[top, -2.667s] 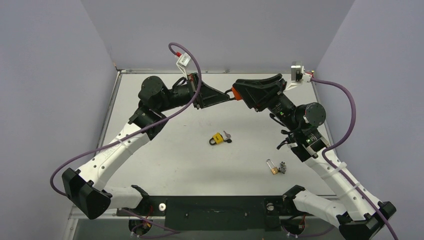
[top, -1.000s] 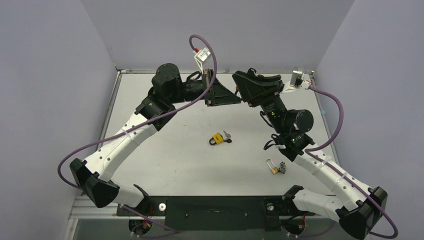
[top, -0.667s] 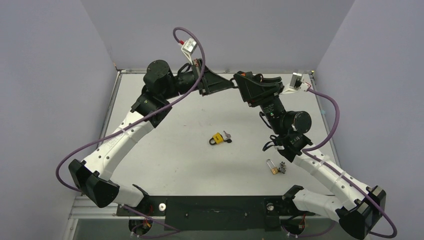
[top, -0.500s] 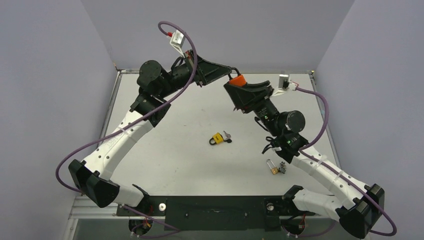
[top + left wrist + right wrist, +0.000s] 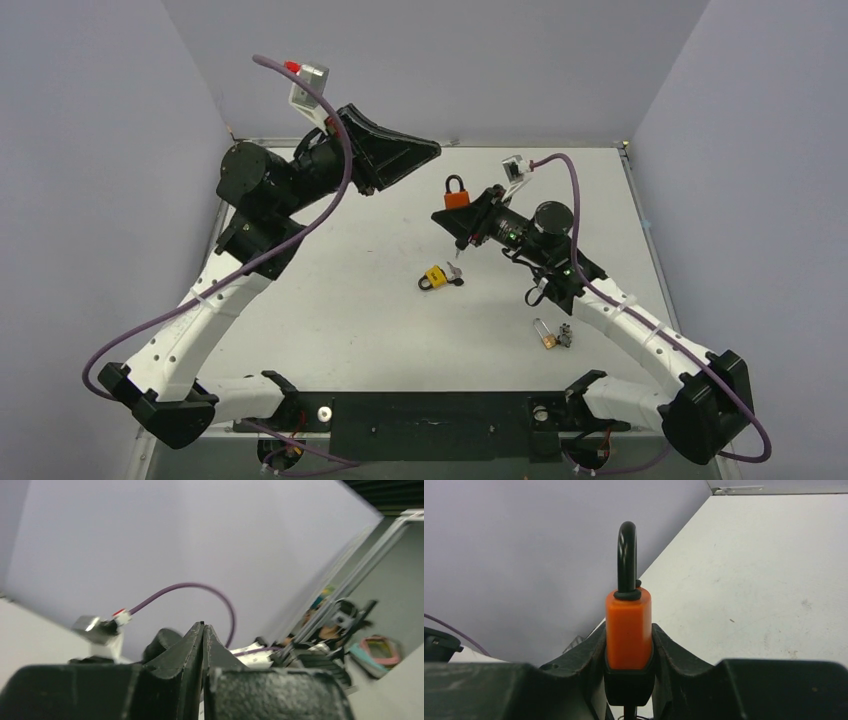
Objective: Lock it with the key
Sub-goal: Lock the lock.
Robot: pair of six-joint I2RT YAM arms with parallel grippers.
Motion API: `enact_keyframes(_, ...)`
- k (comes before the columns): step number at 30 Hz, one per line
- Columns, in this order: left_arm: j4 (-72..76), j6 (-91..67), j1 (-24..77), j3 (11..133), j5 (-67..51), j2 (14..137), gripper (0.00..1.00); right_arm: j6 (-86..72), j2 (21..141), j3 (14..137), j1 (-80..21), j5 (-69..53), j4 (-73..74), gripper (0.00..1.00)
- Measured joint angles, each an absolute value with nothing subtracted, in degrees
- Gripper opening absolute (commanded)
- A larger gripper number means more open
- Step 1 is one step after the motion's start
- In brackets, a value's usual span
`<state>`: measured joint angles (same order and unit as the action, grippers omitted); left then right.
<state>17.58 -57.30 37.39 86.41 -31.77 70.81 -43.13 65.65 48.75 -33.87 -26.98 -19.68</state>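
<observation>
My right gripper (image 5: 463, 216) is shut on an orange padlock (image 5: 456, 199) with a black shackle and holds it above the table's far middle. In the right wrist view the orange padlock (image 5: 628, 627) stands upright between my fingers (image 5: 589, 652). A black piece with a thin stem shows under its body. A thin metal bit hangs below the gripper in the top view. My left gripper (image 5: 432, 150) is raised up and to the left of the padlock, apart from it. In the left wrist view it (image 5: 203, 630) is shut with nothing seen between the jaws.
A yellow padlock (image 5: 432, 277) with a key beside it lies at the table's middle, below my right gripper. A small brass padlock (image 5: 545, 334) with keys lies near the front right. The left arm stretches along the left side, the right arm along the right.
The two grippers met at the orange padlock at the back. The left gripper has since pulled away up and left, and the right gripper has carried the padlock down toward the middle.
</observation>
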Motion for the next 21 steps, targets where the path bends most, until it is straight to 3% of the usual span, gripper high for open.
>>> enact_keyframes(3,7.18,-49.47,36.27,89.56,-33.45,71.09,0.24,-43.09,64.71,48.75,-33.67,-29.87,-19.62,0.00)
enact_keyframes(8,-8.91,-37.19,33.36,91.79,-38.15,72.58,0.47,-42.89,62.41,48.88,-33.67,-36.73,-19.51,0.00)
enact_keyframes(14,-18.04,-29.17,31.40,91.79,-45.60,73.19,0.52,-44.21,60.86,49.50,-33.85,-43.31,-19.75,0.00)
enact_keyframes(21,-16.56,-28.03,31.11,90.19,-53.23,73.19,0.52,-45.56,60.12,49.52,-34.54,-46.83,-20.16,0.00)
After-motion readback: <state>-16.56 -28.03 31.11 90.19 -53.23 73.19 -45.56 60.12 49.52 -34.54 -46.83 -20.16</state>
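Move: The orange lock, held upright in the right fingers, is roughly 23 cm below the left gripper, 7 cm farther forward and 3 cm to its right. From the right hand its middle lies about 3 cm up, 1 cm forward and 1 cm right; the key hangs some 7 cm below that hand, level fore and aft, 1 cm right. On the table, the yellow lock is about 14 cm ahead of the right hand, 1 cm left and 31 cm below. Bring the left gripper down about 12 cm towards the orange lock, swinging a little forward and back again, while opening its shut fingers about halfway and tipping them some 30 degrees from upward-slanting to level, pointing right. Meanwhile keep the right grip on the lock, draw it back about 8 cm and slightly up beneath the left hand, turning counter-clockwise. ##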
